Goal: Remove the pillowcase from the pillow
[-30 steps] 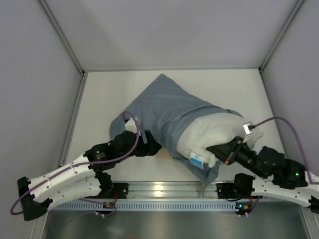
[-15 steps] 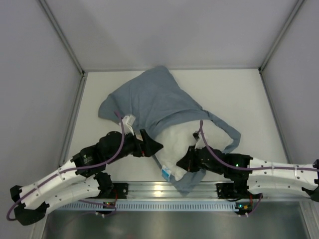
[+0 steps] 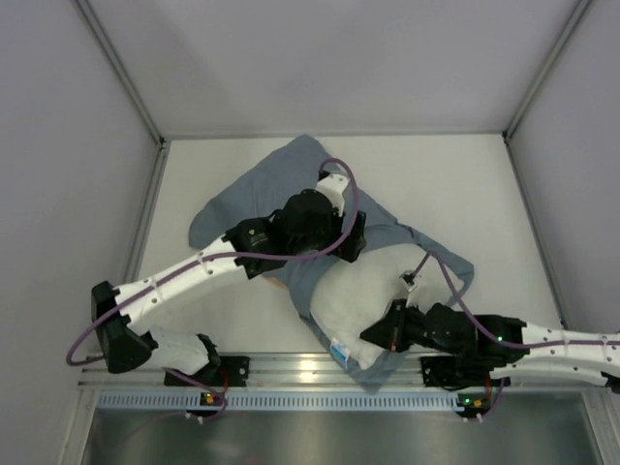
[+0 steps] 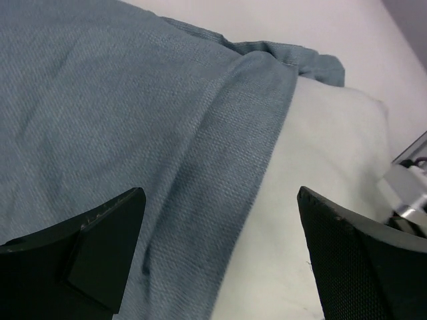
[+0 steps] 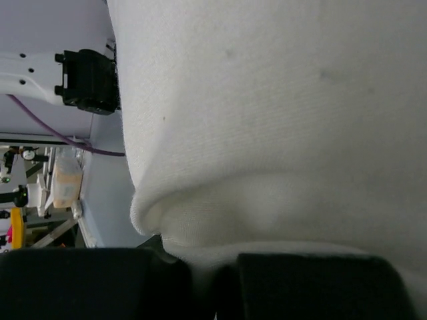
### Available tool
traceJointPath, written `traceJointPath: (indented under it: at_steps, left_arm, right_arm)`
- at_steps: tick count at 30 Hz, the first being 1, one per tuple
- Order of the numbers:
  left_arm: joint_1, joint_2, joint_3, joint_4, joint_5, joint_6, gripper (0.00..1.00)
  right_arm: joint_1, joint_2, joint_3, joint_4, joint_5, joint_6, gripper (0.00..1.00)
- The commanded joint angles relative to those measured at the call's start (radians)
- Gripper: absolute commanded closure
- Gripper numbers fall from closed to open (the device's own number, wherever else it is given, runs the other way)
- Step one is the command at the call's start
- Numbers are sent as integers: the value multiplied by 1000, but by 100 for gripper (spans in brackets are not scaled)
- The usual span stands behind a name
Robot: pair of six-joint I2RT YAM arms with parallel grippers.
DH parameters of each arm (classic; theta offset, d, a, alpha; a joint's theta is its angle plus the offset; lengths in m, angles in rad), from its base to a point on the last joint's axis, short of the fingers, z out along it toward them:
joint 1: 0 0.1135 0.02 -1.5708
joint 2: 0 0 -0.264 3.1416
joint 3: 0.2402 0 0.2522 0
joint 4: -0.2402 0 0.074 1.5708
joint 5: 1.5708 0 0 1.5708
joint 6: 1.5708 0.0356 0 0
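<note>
The blue-grey pillowcase [image 3: 252, 194] lies crumpled across the middle of the table, its open end bunched toward the near right. The white pillow [image 3: 354, 295] sticks out of it toward the near edge, with a small blue label [image 3: 339, 351] at its end. My left gripper [image 3: 347, 242] hovers open over the pillowcase's hem. In the left wrist view the hem [image 4: 253, 153] and the bare pillow [image 4: 320, 153] lie between the wide-apart fingers [image 4: 100, 253]. My right gripper [image 3: 378, 337] is shut on the pillow's near end. In the right wrist view, white pillow fabric [image 5: 267, 100] is pinched between the black fingers [image 5: 307, 280].
Grey enclosure walls stand on the left, right and far sides. A metal rail [image 3: 310, 368] with the arm bases runs along the near edge. Bare white table [image 3: 465, 184] shows to the far right and along the left [image 3: 184, 281].
My left arm has swung from the near left up over the pillowcase's middle, and its jaws have opened wide. The pillowcase has shifted. My right gripper keeps its grip on the pillow.
</note>
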Motion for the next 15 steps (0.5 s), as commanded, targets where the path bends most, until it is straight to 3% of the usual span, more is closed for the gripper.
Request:
traceJointPath:
  at_steps: [1,7,15]
  left_arm:
    - [0,99,133,-6,18,190,1]
    - [2,327,339,-73,-126,278,1]
    - [2,507,438,-84,-120,333,1]
  right_arm:
    - [29,-111,9,-154,11,27,100]
    - [29,-249,18,-271,40,44,100]
    - [29,-263,23,-268,38,33,100]
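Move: The left hand, open over the pillow, has the pillowcase rim near the pillow's far edge about 11 cm ahead, 10 cm to its right and 17 cm below. From that hand, the pillow's middle is some 5 cm back, 7 cm right and 17 cm down, while the flat part of the case spreads roughly 18 cm ahead and 22 cm left. The right hand grips the pillow; from it the same rim is about 28 cm ahead, 7 cm right and 5 cm lower. Forward and to the right goes the left hand, about 10 cm across the pillowcase towards its rim, first nearly level and then sinking some 5 cm. Its wrist rolls about 20 degrees, left side rising, and the fingers stay wide open. Meanwhile the right hand keeps its pinch on the pillow and drags it about 4 cm to the right, slowing to a near stop. ##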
